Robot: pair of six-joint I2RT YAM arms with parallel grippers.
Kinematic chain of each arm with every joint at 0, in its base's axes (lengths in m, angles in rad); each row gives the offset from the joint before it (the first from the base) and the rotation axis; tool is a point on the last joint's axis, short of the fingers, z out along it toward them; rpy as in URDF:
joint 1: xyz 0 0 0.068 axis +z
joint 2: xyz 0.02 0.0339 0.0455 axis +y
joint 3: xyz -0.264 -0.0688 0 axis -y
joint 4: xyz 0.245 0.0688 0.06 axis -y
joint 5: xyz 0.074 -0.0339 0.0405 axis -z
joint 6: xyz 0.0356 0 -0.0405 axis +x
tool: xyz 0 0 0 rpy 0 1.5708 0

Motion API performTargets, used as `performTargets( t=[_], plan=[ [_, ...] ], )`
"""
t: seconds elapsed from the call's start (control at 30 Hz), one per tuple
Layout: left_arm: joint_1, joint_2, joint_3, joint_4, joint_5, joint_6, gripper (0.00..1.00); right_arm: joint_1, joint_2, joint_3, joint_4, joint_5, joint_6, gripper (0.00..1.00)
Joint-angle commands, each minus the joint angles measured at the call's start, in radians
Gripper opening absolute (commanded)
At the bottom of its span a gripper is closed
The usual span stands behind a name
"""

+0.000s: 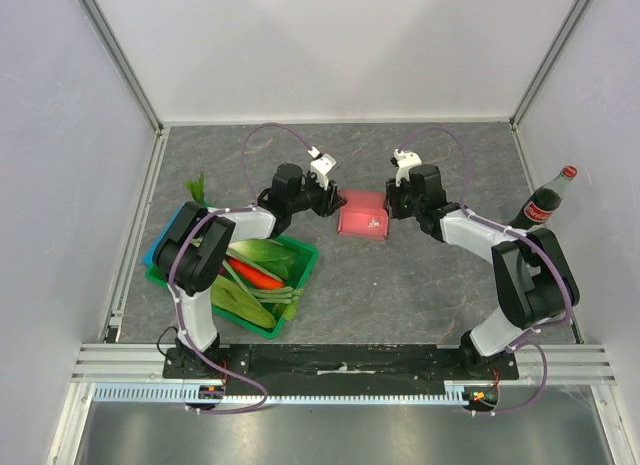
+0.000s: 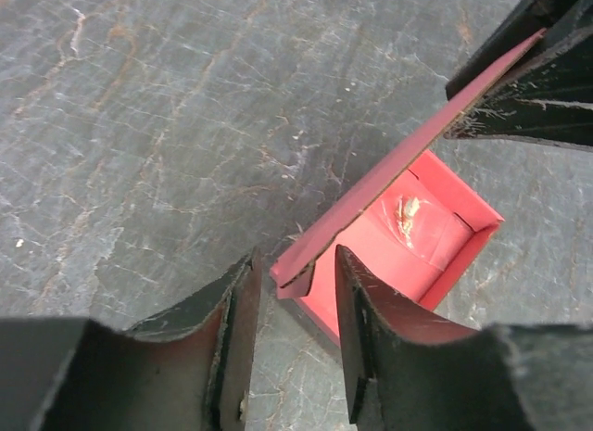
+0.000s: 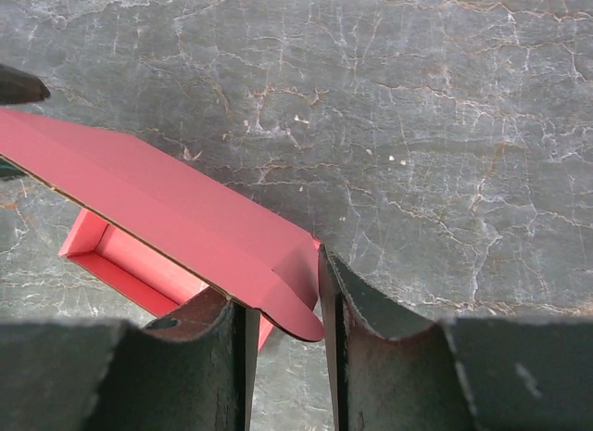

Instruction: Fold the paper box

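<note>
The paper box point(image 1: 363, 217) is a small pink card tray lying mid-table with its lid point(image 2: 408, 153) raised off the tray. My left gripper point(image 1: 328, 202) stands at the box's left end and my right gripper point(image 1: 392, 200) at its right end. In the left wrist view my left gripper point(image 2: 297, 260) is open, and the lid's corner tab point(image 2: 295, 281) sits loose in the gap. In the right wrist view my right gripper point(image 3: 278, 283) is open around the lid's rounded end flap point(image 3: 295, 292). That flap touches the right-hand finger point(image 3: 335, 301). The tray point(image 3: 130, 259) shows beneath the lid.
A green crate point(image 1: 301, 281) of vegetables sits on a blue base by the left arm. A cola bottle point(image 1: 545, 200) stands at the right wall. White enclosure walls ring the dark stone-patterned table point(image 1: 420, 275).
</note>
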Motion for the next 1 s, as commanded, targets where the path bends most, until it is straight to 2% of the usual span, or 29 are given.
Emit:
performTargets(
  t=[0.0,0.1,0.2,0.23,0.43,0.5,0.6,0.63,0.67,0.73,0.8,0.97],
  plan=[
    [-0.001,0.006,0.029,0.016,0.092,0.021,0.41,-0.004,0.001,0.043,0.04,-0.038,-0.028,0.37],
    [-0.003,0.008,0.041,-0.005,0.101,0.018,0.32,-0.002,0.004,0.05,0.029,-0.043,-0.036,0.32],
    [-0.006,-0.003,0.024,0.003,0.083,0.014,0.27,-0.002,0.003,0.046,0.024,-0.038,-0.042,0.25],
    [-0.006,-0.004,0.023,0.001,0.069,0.014,0.26,-0.002,0.003,0.047,0.023,-0.038,-0.043,0.2],
    [-0.029,-0.013,0.032,-0.031,-0.029,0.018,0.11,0.001,-0.003,0.044,0.02,-0.037,-0.033,0.06],
    [-0.049,-0.017,0.043,-0.063,-0.08,0.013,0.03,0.011,-0.006,0.044,0.009,-0.014,-0.026,0.02],
    [-0.098,-0.026,0.063,-0.088,-0.264,-0.051,0.02,0.036,-0.028,0.026,0.004,0.101,0.013,0.0],
    [-0.113,-0.027,0.064,-0.098,-0.396,-0.074,0.02,0.057,-0.035,0.017,0.012,0.156,0.024,0.0],
    [-0.137,-0.036,0.067,-0.105,-0.423,-0.096,0.02,0.07,-0.043,0.005,0.038,0.199,0.035,0.0],
    [-0.16,-0.046,0.067,-0.115,-0.593,-0.194,0.02,0.111,-0.068,-0.032,0.076,0.291,0.09,0.0],
    [-0.191,-0.049,0.07,-0.12,-0.676,-0.283,0.02,0.136,-0.092,-0.072,0.107,0.411,0.13,0.0],
    [-0.28,-0.017,0.067,-0.013,-0.867,-0.322,0.02,0.225,-0.109,-0.109,0.168,0.641,0.24,0.0]
  ],
)
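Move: The box's raised lid stands between the hands: its left corner is already between the left hand's half-open fingers, within about 1 cm to the right and 1 cm down, and its right corner between the right hand's, about 1 cm to the left. The box body's middle lies some 5 cm right, 4 cm back and 6 cm below the left hand, and 5 cm left, 3 cm back and 5 cm below the right. The plastic packet inside is about 3 cm left, 4 cm back and 6 cm below the right hand. Almost in place, both hands first shut their half-open fingers and pinch the two ends of the raised lid. Then the right hand draws back about 2 cm, turning some 10 to 15 degrees clockwise, while the left turns about 25 degrees counter-clockwise at its end and edges about 1 cm to the right, both keeping their pinch. ##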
